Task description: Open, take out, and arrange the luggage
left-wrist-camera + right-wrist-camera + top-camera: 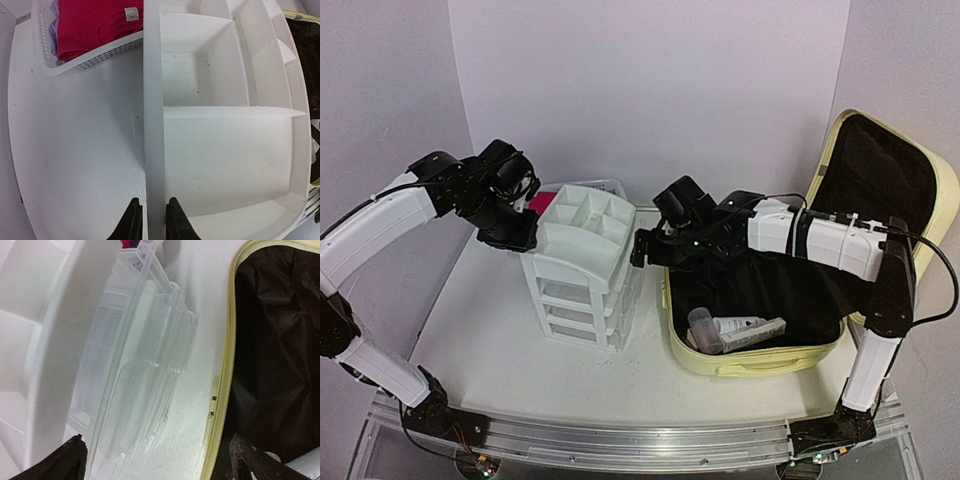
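Observation:
The luggage (760,365) is a pale yellow suitcase lying open at the right, its lid (880,170) propped up and black lining showing. A small bottle (703,328) and a white tube (752,330) lie inside. My left gripper (525,235) is shut on the left rim of the white drawer organizer (582,260); in the left wrist view the fingertips (175,220) pinch that rim (152,125). My right gripper (640,248) hangs open between organizer and suitcase. In the right wrist view my right gripper (157,462) spans the clear drawers (135,385) and the yellow rim (225,365).
A white mesh basket (85,62) holding a red garment (95,25) stands behind the organizer at the back left, with the red garment (542,203) just visible from above. White walls close in the table on three sides. The arms' rail (620,440) runs along the near edge.

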Controlling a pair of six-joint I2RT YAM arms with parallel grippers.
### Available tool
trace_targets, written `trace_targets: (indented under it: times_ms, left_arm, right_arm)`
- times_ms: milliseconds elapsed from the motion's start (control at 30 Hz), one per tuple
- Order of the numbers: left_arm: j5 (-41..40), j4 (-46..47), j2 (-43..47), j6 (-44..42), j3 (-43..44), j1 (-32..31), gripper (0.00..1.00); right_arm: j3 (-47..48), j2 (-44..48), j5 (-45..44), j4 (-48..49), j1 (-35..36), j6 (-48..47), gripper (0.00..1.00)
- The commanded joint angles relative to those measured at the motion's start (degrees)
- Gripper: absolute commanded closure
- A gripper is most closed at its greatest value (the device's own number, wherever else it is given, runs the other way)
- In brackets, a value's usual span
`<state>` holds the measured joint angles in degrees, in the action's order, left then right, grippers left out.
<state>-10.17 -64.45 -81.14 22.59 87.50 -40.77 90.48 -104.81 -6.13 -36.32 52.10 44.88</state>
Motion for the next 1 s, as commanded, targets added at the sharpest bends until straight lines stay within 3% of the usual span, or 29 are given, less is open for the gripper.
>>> trace_targets:
  times_ms: [0,500,700,833,967]
  left_arm:
    - [-1.9,-0.1,2.9,0.8,-1.1,0.4,0.84]
    - [-8.0,-0.7,6.5,1.8,-7.0,0.3,0.83]
    - [-8.0,-1.1,6.8,1.8,-7.5,0.3,0.83]
    - [-7.8,-0.9,6.7,0.9,-7.2,0.3,0.83]
    - [-8.9,-0.9,6.5,0.3,-7.1,0.3,0.83]
  right_arm:
    - [1.6,-0.7,-4.4,-1.5,0.4,0.3,0.02]
    - [-3.2,5.2,-9.2,-10.4,0.6,-3.0,0.02]
    - [-0.9,6.5,-5.7,-14.2,0.6,-7.9,0.02]
    - [-2.8,12.0,-0.5,-14.2,0.6,-15.9,0.02]
    - [-9.9,20.0,-3.7,-14.2,-0.1,-18.6,0.02]
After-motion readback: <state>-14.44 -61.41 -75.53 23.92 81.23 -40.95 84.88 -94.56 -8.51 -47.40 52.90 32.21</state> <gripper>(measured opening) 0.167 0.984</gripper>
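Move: The right hand, open, hangs beside the drawer unit; the clear drawer's front lies about 2 cm ahead of it, 2 cm left and slightly lower. The drawer unit's middle is some 13 cm to its left, level with it and 6 cm lower; the suitcase's middle is about 26 cm right, 4 cm back; the clear cup 14 cm right, 9 cm back, both 13 cm lower. The left hand grips the unit's rim, the drawer front about 25 cm to its right, 1 cm ahead and 8 cm lower. The right hand, fingers staying wide open, first creeps and then quickens to the right and back, about 5 cm right and 4 cm towards the base, drawing the clear drawer out towards the suitcase with its left finger hooked behind the drawer front, while the fingers swing some 10 degrees to point straighter down and the hand turns counter-clockwise about as much, rising slightly at the end. Against this the left hand keeps its pinch on the unit's rim and eases about 2 cm to the left, its fingers tipping a little forward. ##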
